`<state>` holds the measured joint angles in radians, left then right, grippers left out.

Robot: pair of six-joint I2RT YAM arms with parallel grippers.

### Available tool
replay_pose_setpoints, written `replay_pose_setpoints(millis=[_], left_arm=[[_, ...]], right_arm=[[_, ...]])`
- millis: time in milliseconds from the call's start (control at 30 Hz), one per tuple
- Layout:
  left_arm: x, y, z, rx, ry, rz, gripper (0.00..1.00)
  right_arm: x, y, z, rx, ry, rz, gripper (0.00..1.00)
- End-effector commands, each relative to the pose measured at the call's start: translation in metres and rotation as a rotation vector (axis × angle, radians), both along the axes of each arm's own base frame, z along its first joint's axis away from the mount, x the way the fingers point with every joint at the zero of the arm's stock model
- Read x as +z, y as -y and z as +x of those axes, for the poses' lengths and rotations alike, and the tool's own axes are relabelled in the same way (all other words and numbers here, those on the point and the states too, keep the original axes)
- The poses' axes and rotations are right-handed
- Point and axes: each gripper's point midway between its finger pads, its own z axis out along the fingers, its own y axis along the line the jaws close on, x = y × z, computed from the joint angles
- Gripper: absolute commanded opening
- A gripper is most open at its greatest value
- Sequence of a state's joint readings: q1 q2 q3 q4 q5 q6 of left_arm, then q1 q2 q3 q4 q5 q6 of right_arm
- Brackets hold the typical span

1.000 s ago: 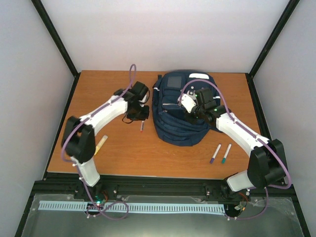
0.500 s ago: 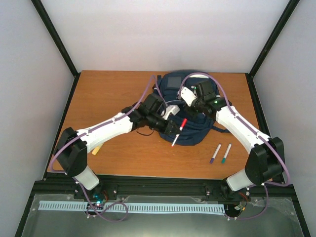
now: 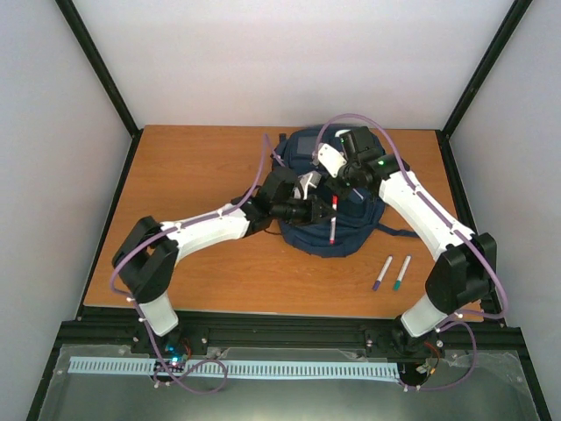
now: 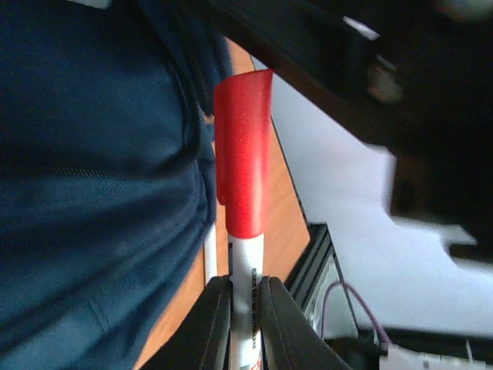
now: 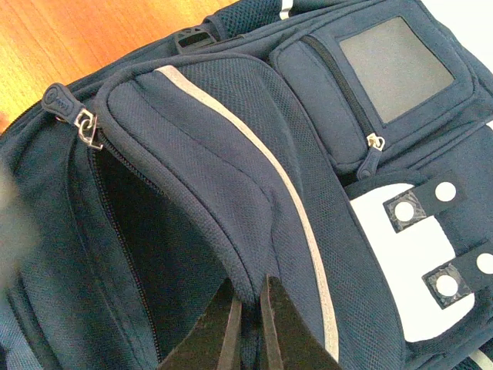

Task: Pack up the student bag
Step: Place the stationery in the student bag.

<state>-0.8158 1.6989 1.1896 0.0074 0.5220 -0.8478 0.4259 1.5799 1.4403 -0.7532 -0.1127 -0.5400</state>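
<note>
The student bag [image 3: 351, 235], a navy backpack, lies at the back middle of the table. My right gripper [image 3: 340, 186] is shut on the edge of its front flap [image 5: 231, 177], pinching the fabric up. That leaves a dark zipped opening [image 5: 131, 231] gaping beside a zipper pull [image 5: 88, 127]. My left gripper [image 3: 328, 213] reaches in from the left over the bag's front. It is shut on the white barrel of a red-capped marker [image 3: 333, 230]. In the left wrist view the red cap [image 4: 243, 154] sticks out past the gripper [image 4: 246, 289], next to the bag's blue fabric [image 4: 92, 193].
A purple-capped marker [image 3: 383, 273] and a green-capped marker [image 3: 401, 273] lie side by side on the wooden table [image 3: 193, 167], right of the bag near the front edge. Black frame posts and white walls close in the table's sides and back.
My left arm has swung right from the table left of the bag, carrying the red-capped marker over the bag's front. The right gripper has pulled the flap slightly back and up.
</note>
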Motion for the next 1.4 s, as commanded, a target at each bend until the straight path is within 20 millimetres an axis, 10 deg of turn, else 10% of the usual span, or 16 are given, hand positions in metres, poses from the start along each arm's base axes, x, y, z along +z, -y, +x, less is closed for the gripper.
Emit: replay_pose_setpoints(millis=[0,467,1033,1367], left_arm=[[0.014,0.022,0.037,0.142,-0.043,-0.088,0.01],[-0.018,0.002,0.095,0.578,-0.282,-0.101,0.01],[-0.036,-0.045,0.092,0.842,-0.377,-0.105,0.01],[-0.022,-0.031,0.135,0.945,-0.417,-0.218,0.04]], right_arm=[[0.034,-0.002,0.017,-0.036,0.082,0.054,0.03],[0.038,-0.007,0.016,-0.043,0.064,0.091,0.03],[0.041,-0.013,0.019,-0.045,0.045,0.12,0.03],[0.046,-0.016,0.013,-0.024,0.045,0.132,0.03]])
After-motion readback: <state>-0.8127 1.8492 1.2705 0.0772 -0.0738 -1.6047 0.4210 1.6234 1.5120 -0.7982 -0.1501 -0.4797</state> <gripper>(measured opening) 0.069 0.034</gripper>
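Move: The student bag's opening, where the red marker already in the left fingers is being taken, lies about 7 cm ahead of the left hand, 2 cm to its left and 5 cm below. The zipper pull is some 6 cm ahead and 11 cm left; the mesh pocket is roughly 21 cm ahead and 7 cm left, both a little lower. From the right hand, which already pinches the flap's edge, the opening is 2 cm back, 4 cm left and 6 cm below. The red marker, still pinched in the left fingers, is carried about 11 cm forward over the bag's front to the opening and in under the raised flap. The hand sinks some 5 cm, edging right then left, and rises slightly at the end, swinging about 50 degrees counter-clockwise so the fingers point forward and right. The right hand keeps its pinch on the flap, nearly in place. ##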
